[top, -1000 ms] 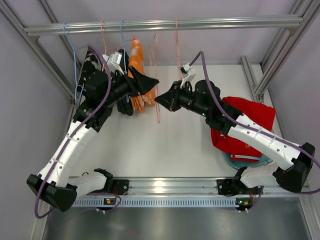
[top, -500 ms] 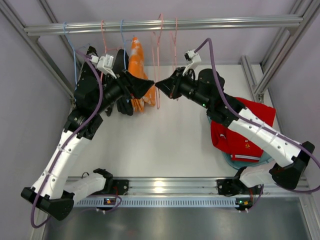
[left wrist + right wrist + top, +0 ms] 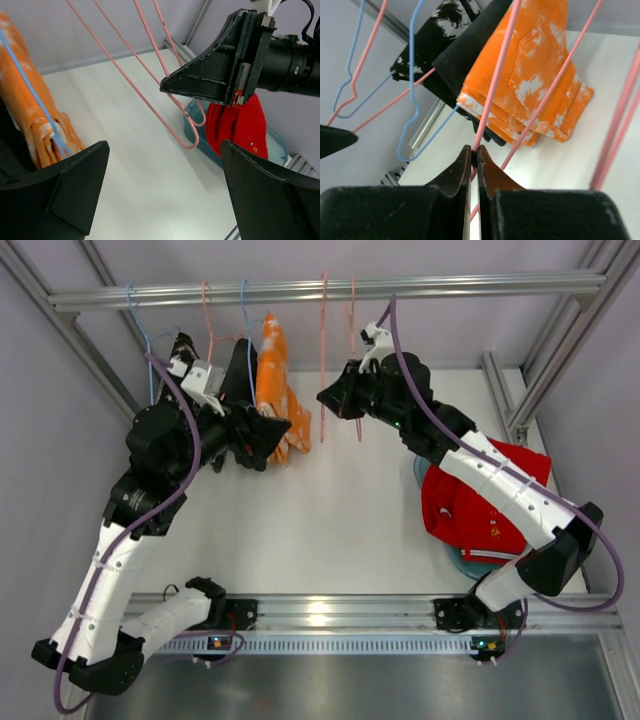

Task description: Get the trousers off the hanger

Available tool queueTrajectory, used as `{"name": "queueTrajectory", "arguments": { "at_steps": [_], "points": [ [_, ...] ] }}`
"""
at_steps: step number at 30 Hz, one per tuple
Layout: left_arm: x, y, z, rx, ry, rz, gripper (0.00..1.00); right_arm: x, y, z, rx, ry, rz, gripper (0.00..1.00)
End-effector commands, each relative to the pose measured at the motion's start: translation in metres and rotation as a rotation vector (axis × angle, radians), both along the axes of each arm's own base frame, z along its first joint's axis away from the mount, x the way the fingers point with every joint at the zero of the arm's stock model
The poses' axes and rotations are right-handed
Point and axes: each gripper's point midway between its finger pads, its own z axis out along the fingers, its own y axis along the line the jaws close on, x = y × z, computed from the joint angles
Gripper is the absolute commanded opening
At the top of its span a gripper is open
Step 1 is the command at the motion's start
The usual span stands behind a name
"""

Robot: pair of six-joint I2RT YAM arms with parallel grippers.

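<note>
The orange trousers with white markings hang folded over a blue hanger from the rail, next to a black garment. Red trousers lie in a teal basin at the right. My right gripper is shut on the wire of an empty pink hanger, held up at the rail; in the right wrist view the jaws pinch that wire. My left gripper is wide open beside the orange trousers, with nothing between its fingers.
A metal rail crosses the back and carries several more pink and blue hangers. Frame posts stand at both sides. White tabletop lies bare between the arms.
My right gripper has lifted the pink hanger up and back to the rail. My left gripper has opened fully and drawn away to the left, toward the orange trousers.
</note>
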Motion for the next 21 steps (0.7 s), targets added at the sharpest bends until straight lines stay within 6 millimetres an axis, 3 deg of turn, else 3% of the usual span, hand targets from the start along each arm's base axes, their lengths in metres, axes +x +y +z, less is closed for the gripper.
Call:
{"name": "queueTrajectory", "arguments": {
  "at_steps": [1,5,11,12,13,16,21],
  "points": [
    [-0.01,0.02,0.007,0.104,-0.069,0.046,0.98,0.006,-0.004,0.011,0.006,-0.008,0.001,0.0],
    [-0.017,0.029,0.001,0.136,-0.044,0.069,0.98,0.01,-0.005,-0.011,-0.018,0.043,0.009,0.0],
    [-0.027,0.03,-0.001,0.12,0.03,0.039,0.98,0.008,-0.005,-0.016,-0.025,0.03,0.039,0.02],
    [-0.023,0.029,-0.005,0.126,0.058,0.037,0.98,0.007,-0.006,-0.013,-0.018,0.026,0.043,0.1],
    [-0.025,0.032,-0.003,0.132,0.08,0.046,0.98,0.004,-0.006,-0.008,-0.011,0.017,0.052,0.27],
    [-0.017,0.032,-0.005,0.14,0.159,0.045,0.98,-0.002,-0.011,0.007,0.003,-0.02,0.053,0.5],
    [0.003,0.028,0.01,0.058,0.222,0.03,0.92,-0.011,-0.028,0.027,0.003,-0.074,0.027,0.71]
  ]
}}
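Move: My right hand grips an empty pink hanger near its lower bend; the rail it belongs on runs about 6 cm ahead and 16 cm above. A second empty pink hanger hangs some 5 cm to the right, about 2 cm ahead. From my empty left hand the orange trousers hang about 11 cm ahead, 8 cm below, and the near end of their blue hanger about 6 cm ahead, 3 cm left, 6 cm below. I lower the pink hanger about 2.5 cm with my right hand, easing it slightly forward so its hook goes onto the rail, then hold still and open my fingers to roughly two thirds, letting go of the wire. Meanwhile my left hand, wide open, shifts about 3.5 cm left, backing off 2 cm and coming forward again as it tips down some 10 degrees by the blue hanger. ##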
